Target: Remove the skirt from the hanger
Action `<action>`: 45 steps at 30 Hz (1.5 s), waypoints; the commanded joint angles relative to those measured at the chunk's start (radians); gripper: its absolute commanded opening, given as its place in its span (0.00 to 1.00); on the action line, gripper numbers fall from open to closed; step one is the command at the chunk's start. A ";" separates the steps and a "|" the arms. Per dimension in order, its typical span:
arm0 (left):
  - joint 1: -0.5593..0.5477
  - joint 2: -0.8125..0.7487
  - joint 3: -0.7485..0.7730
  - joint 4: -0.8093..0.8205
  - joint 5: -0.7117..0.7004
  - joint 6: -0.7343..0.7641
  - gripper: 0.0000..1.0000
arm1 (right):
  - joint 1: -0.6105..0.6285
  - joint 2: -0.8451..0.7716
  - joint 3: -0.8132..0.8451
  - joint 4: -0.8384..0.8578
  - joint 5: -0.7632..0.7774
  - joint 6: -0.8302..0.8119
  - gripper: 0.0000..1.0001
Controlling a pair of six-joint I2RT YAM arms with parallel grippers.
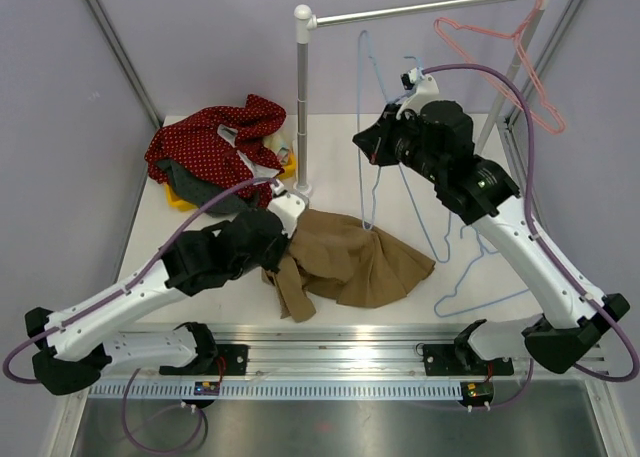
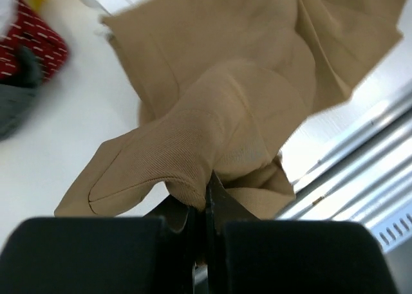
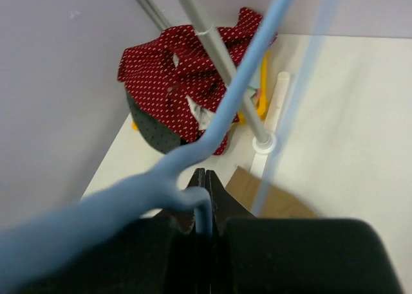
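Note:
The tan skirt (image 1: 350, 262) lies crumpled on the white table in front of the arms. My left gripper (image 1: 288, 239) is shut on a fold at its left edge; in the left wrist view the cloth (image 2: 244, 82) bunches out from between the closed fingers of the gripper (image 2: 209, 178). Above the table, near the rack, my right gripper (image 1: 364, 144) is shut on the wire of the light blue hanger (image 1: 374, 72). That hanger (image 3: 241, 82) crosses the right wrist view and passes between the jaws of the gripper (image 3: 206, 175). Its lower loop reaches the table to the right of the skirt.
A clothes rack stands at the back, with a white post (image 1: 303, 97) and a metal rail (image 1: 420, 12). A pink hanger (image 1: 500, 77) hangs from the rail's right end. A heap of red dotted clothes (image 1: 215, 142) lies on a yellow basket at the back left.

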 commanded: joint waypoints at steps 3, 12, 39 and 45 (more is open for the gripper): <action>0.102 0.018 0.242 0.028 -0.153 0.107 0.00 | -0.003 -0.124 -0.047 0.055 -0.153 0.037 0.00; 0.540 0.219 0.570 0.128 -0.040 0.230 0.00 | -0.024 -0.043 0.052 0.025 -0.201 -0.001 0.00; 1.071 1.219 1.071 0.063 0.025 -0.043 0.99 | -0.151 0.163 0.183 0.042 -0.383 0.020 0.00; 1.071 0.788 0.588 0.314 0.061 -0.048 0.99 | -0.162 0.246 0.327 0.029 -0.371 0.028 0.00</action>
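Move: My left hand holds the brown skirt by one end. The clothes pile over the yellow bin lies about 34 cm ahead of it, 22 cm to its left and 16 cm lower; the foot of the rack's left post is some 28 cm ahead, 5 cm right and 20 cm down. The blue hanger in my right hand is roughly 22 cm ahead, 23 cm right and 10 cm up. From my right hand the clothes pile lies about 40 cm ahead, 37 cm left and 35 cm below. I swing my left hand, the skirt still pinched, some 40 cm forward and 25 cm left in a rising arc to the clothes pile, turning about 60 degrees counter-clockwise. There I plunge over 30 cm, spreading my fingers wide to let go, and draw back some 8 cm at the end. My right hand keeps hold of the blue hanger, easing back a little, then forward. ##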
